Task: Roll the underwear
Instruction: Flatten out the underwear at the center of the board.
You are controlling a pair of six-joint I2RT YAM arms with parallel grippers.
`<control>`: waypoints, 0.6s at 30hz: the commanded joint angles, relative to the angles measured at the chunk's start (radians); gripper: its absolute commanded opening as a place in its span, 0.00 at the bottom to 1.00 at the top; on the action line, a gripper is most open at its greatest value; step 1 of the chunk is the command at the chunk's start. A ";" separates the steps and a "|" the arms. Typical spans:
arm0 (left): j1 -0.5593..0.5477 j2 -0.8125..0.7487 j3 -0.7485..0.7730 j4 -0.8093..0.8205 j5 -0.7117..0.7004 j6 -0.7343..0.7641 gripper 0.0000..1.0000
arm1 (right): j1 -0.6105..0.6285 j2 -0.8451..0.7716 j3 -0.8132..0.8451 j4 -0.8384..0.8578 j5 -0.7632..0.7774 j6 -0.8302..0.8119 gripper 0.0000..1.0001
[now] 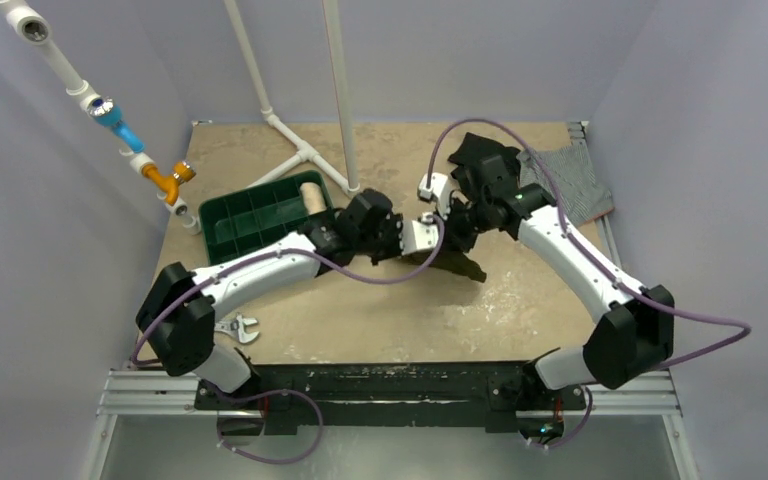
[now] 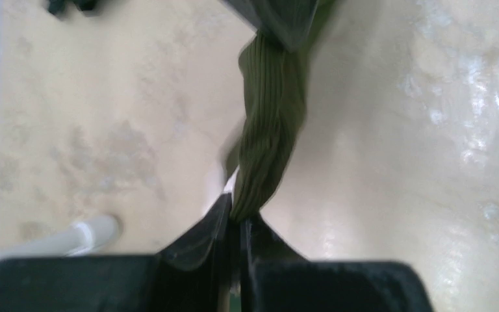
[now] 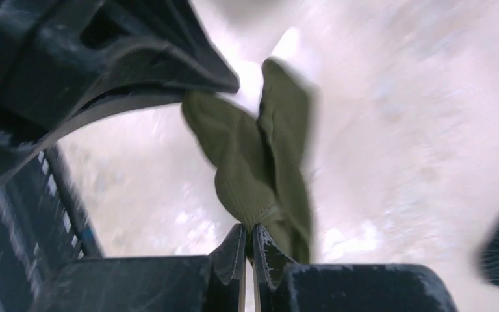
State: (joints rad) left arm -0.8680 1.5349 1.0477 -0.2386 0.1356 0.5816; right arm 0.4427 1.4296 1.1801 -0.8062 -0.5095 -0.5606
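The underwear (image 1: 457,264) is a dark olive cloth held off the tan table at mid-table between both arms. In the left wrist view it is a twisted olive strand (image 2: 271,117) running up from my left gripper (image 2: 237,220), which is shut on its end. My right gripper (image 3: 249,229) is shut on another edge of the underwear (image 3: 250,166). From above, the left gripper (image 1: 415,240) and right gripper (image 1: 453,226) stand close together over the cloth. The waistband does not show.
A green tray (image 1: 228,228) with a cream roll (image 1: 310,195) stands left of the grippers. A black garment (image 1: 485,158) and a grey striped garment (image 1: 572,180) lie at the back right. White pipes (image 1: 305,155) stand behind; a wrench (image 1: 240,328) lies front left.
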 commanded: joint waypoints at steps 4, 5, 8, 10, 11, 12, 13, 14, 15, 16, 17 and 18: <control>0.151 0.018 0.509 -0.337 0.064 -0.050 0.00 | -0.005 -0.010 0.392 0.031 0.251 0.079 0.00; 0.161 0.043 0.571 -0.357 0.044 -0.041 0.00 | -0.004 0.005 0.437 0.034 0.289 0.089 0.00; 0.168 0.113 0.729 -0.424 -0.026 -0.006 0.00 | -0.005 0.045 0.565 0.028 0.373 0.089 0.00; 0.168 0.140 0.815 -0.472 -0.047 0.003 0.00 | -0.005 0.062 0.618 0.020 0.403 0.065 0.00; 0.169 0.147 0.843 -0.495 -0.055 0.007 0.00 | -0.004 0.067 0.632 0.013 0.417 0.057 0.00; 0.168 0.148 0.862 -0.513 -0.057 0.006 0.00 | -0.005 0.068 0.639 0.002 0.429 0.049 0.00; 0.167 0.143 0.870 -0.529 -0.053 0.003 0.00 | -0.005 0.063 0.640 -0.011 0.429 0.041 0.00; 0.167 0.130 0.866 -0.540 -0.046 -0.001 0.00 | -0.005 0.052 0.633 -0.021 0.408 0.032 0.00; 0.167 0.112 0.855 -0.551 -0.037 -0.006 0.00 | -0.005 0.035 0.611 -0.026 0.383 0.030 0.00; 0.164 0.094 0.838 -0.563 -0.025 -0.010 0.00 | -0.003 0.015 0.589 -0.031 0.361 0.025 0.00; 0.162 0.077 0.820 -0.579 -0.013 -0.011 0.00 | -0.003 -0.007 0.569 -0.043 0.333 0.017 0.00; 0.156 0.058 0.800 -0.597 -0.006 -0.012 0.00 | -0.003 -0.028 0.547 -0.057 0.303 0.004 0.00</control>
State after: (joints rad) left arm -0.7017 1.6699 1.8721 -0.7254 0.1127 0.5694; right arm 0.4393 1.4788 1.7741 -0.8036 -0.1570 -0.5152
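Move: I already hold the underwear in both hands, its middle sagging some 8 cm to the right and 5 cm below my left hand, about 2 cm back. The white pipe foot is roughly 14 cm ahead and 8 cm left of my left hand, and the green tray about 5 cm ahead and 25 cm left. From my right hand the underwear's middle is about 4 cm left, 2 cm back and 5 cm down; the black cloth lies some 19 cm ahead and 7 cm right. I fling the underwear up and outward with both hands together, rising fast by about 20 cm while reaching some 10 cm forward, away from the board, then sinking back a centimetre or so. My right wrist tips up by roughly 35 degrees and my left turns only slightly; the hands part a little and both keep their pinch on the cloth. ##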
